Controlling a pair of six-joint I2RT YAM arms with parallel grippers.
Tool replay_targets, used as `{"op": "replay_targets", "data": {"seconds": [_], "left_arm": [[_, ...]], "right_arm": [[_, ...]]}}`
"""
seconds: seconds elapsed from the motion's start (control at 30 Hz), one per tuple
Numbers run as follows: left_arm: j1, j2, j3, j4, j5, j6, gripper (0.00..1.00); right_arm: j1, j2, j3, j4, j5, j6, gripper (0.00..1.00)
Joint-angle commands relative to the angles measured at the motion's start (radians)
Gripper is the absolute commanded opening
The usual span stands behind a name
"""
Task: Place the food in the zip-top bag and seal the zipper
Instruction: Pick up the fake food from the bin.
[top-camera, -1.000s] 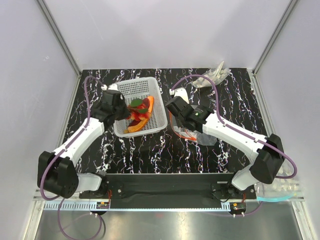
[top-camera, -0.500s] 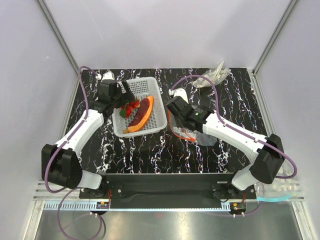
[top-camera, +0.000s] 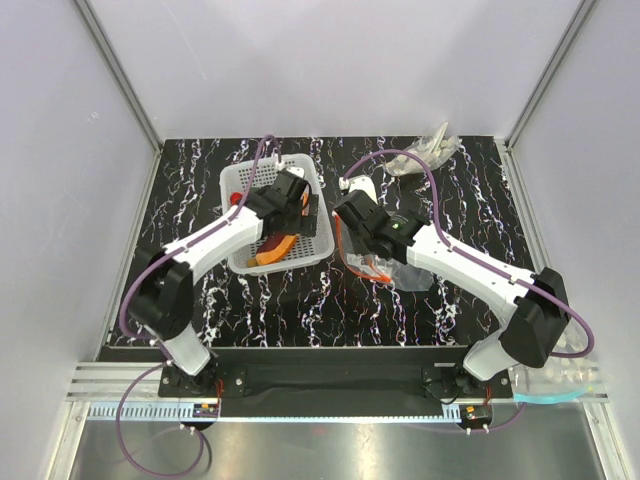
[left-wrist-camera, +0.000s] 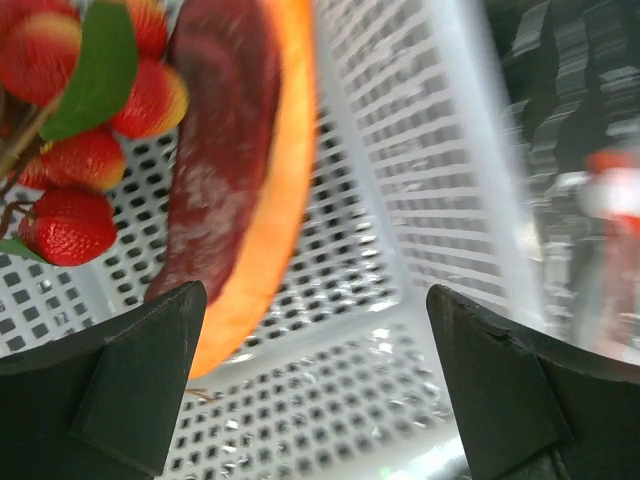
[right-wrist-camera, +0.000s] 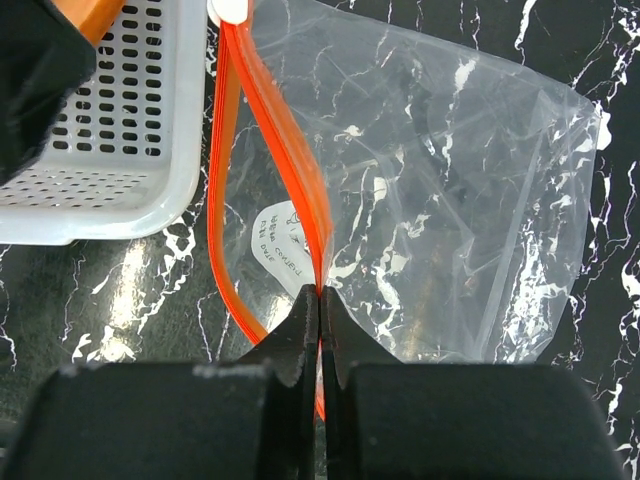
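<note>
The food lies in the white lattice basket (top-camera: 240, 180): red strawberries (left-wrist-camera: 60, 220) with a green leaf (left-wrist-camera: 95, 70) and a long red-orange slice (left-wrist-camera: 240, 180). My left gripper (top-camera: 285, 200) hovers open over the basket's right half (left-wrist-camera: 320, 390), with nothing between its fingers (left-wrist-camera: 140, 380). The clear zip-top bag (right-wrist-camera: 430, 200) lies right of the basket (top-camera: 400, 275), its mouth gaping. My right gripper (right-wrist-camera: 320, 295) is shut on one lip of the orange zipper (right-wrist-camera: 270, 130), beside the basket (top-camera: 352, 232).
A crumpled clear plastic wad (top-camera: 430, 150) sits at the back right corner. The basket's right wall (right-wrist-camera: 130, 150) stands close to the bag's mouth. A white slider tab (right-wrist-camera: 228, 10) sits at the zipper's far end. Grey walls enclose the dark marbled table (top-camera: 300, 300).
My left gripper opened and swung from the basket's left side to its right half. The strawberries shifted towards the basket's left. The right arm and the bag stayed put.
</note>
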Motion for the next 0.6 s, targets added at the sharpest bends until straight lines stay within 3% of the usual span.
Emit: {"op": "replay_targets", "data": {"seconds": [0.0,0.33,0.57], "left_arm": [[0.031,0.054,0.038,-0.055,-0.072,0.041,0.99],[0.105,0.245,0.075,-0.098,0.010,0.078,0.99],[0.175,0.350,0.091,-0.081,0.200,0.075,0.96]], "right_arm": [[-0.010,-0.040,0.008,0.018,-0.022,0.005,0.00],[-0.021,-0.051,-0.002,0.023,-0.031,0.002,0.00],[-0.024,-0.052,-0.002,0.020,-0.034,-0.001,0.00]]}}
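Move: The dark red food lies in the bin about 4 cm ahead of the left hand, 6 cm to its left and 12 cm below. The orange food hugs its right side, some 3 cm ahead and 4 cm left of the hand. The strawberries sit about 5 cm ahead and 12 cm left, at the same depth. From the right hand, which holds the bag's zipper edge, the dark red food is roughly 15 cm left, 7 cm ahead and 15 cm below. With its fingers wide open, the left hand comes down astride the near end of the dark red and orange food, one finger on each side; whether they touch can't be made out. It sinks about 11 cm into the bin while shifting some 5 cm left, the wrist tipping about 20 degrees more steeply downward. The right hand stays put, still pinching the bag's zipper edge. ##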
